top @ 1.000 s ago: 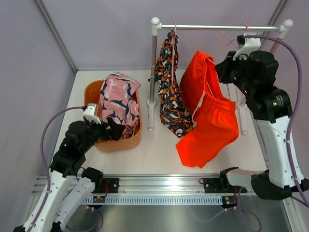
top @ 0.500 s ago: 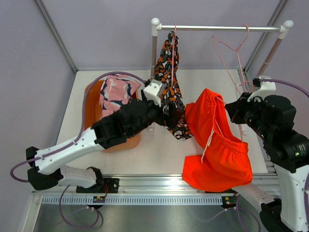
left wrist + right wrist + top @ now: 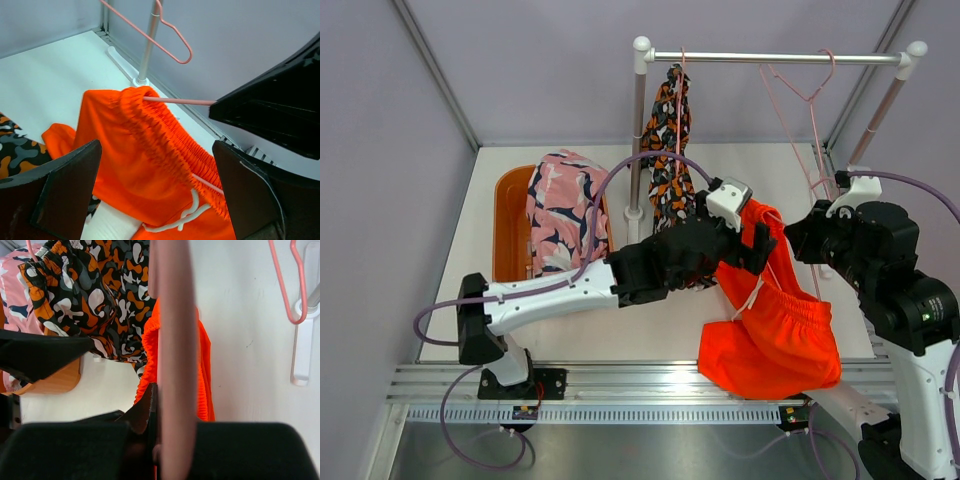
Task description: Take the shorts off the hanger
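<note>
The bright orange shorts (image 3: 770, 335) hang from a pink hanger (image 3: 175, 355) that my right gripper (image 3: 798, 238) is shut on, well above the table's right side. My left gripper (image 3: 756, 240) stands open right at the elastic waistband of the orange shorts (image 3: 150, 160), one finger on each side without touching it. The hanger's pink rod (image 3: 180, 101) runs through the waistband. A white drawstring (image 3: 192, 212) dangles below. The black, orange-and-white patterned shorts (image 3: 666, 150) hang from the rail. The pink patterned shorts (image 3: 560, 205) lie in the orange basket (image 3: 508, 215).
A white-posted metal rail (image 3: 770, 57) spans the back, with an empty pink hanger (image 3: 810, 95) on it near the right post. Purple walls close in the table on the left, back and right. My left arm (image 3: 580, 290) stretches across the table's middle.
My left arm swung from the basket across to the orange shorts, gripper open. My right arm brought the hanger with the orange shorts down and away from the rail, then held still.
</note>
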Available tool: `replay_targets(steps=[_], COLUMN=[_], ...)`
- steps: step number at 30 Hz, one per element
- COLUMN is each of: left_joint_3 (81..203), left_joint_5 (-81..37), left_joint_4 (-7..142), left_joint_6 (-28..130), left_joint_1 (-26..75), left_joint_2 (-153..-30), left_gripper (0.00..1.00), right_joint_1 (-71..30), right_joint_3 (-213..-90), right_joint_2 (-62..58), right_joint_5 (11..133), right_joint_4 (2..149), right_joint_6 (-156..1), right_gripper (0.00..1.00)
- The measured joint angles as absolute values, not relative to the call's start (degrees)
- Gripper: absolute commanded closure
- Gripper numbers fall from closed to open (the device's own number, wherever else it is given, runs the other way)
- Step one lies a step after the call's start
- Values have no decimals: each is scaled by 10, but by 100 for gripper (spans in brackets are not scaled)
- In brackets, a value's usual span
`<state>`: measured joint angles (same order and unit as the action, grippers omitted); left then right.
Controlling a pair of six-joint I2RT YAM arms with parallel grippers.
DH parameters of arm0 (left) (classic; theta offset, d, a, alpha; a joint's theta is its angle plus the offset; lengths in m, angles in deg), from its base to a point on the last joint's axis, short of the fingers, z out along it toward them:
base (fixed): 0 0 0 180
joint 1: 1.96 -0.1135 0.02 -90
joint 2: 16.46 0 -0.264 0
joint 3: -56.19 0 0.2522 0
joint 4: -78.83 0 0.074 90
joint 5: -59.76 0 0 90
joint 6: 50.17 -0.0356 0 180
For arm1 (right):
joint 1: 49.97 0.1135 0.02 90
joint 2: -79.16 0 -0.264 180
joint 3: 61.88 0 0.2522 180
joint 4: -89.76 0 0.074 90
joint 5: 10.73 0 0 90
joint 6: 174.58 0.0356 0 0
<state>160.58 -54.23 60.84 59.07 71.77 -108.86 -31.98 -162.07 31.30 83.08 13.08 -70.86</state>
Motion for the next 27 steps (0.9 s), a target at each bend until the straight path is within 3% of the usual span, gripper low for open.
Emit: replay_targets(steps=[8, 12, 16, 20, 24, 27], left_joint_3=[1635, 1650, 1667, 1681, 1690, 1697], left_joint_5=[-568, -583, -590, -594, -607, -620], left_joint_4=[605, 594, 583, 578, 573, 571], left_joint_6=[582, 578, 572, 564, 548, 536], left_joint_1=[726, 725, 725, 725, 726, 725], left_joint_2=[-1141, -1158, -1175, -1187, -1194, -1195], left_gripper=[15, 27, 45, 79, 99, 100], right_joint_1=[-320, -320, -320, -320, -320, -320], right_joint_3=[-1623, -1632, -1641, -1645, -1645, -1645], right_joint_2=[311, 310, 310, 310, 310, 312], right_joint_5=[831, 828, 826, 826, 826, 824], right_joint_4=[131, 131, 130, 131, 131, 131], right_joint_6=[-709, -708, -708, -708, -708, -708], right_gripper=[100, 100, 100, 100, 100, 100])
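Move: The orange shorts' waistband, still threaded on the hanger the right hand holds, lies about 3 cm ahead of the open left hand, 3 cm to its right and 4 cm below. The right fingers' grip on that hanger is about 7 cm to the left hand's right, level with it. The camo shorts hang roughly 15 cm ahead and 11 cm left, somewhat lower. From the right hand, the waistband is about 4 cm ahead, 4 cm left and 4 cm below. With its jaws wide open around the waistband's near fold, the left hand sinks about 3 cm while easing as far right and forward into the orange cloth beside the held hanger, rolling some 10 degrees so its left side rises, and shuts its fingers fully to pinch the elastic edge. The right hand keeps its grip on the hanger and lifts it only about 1.5 cm. ##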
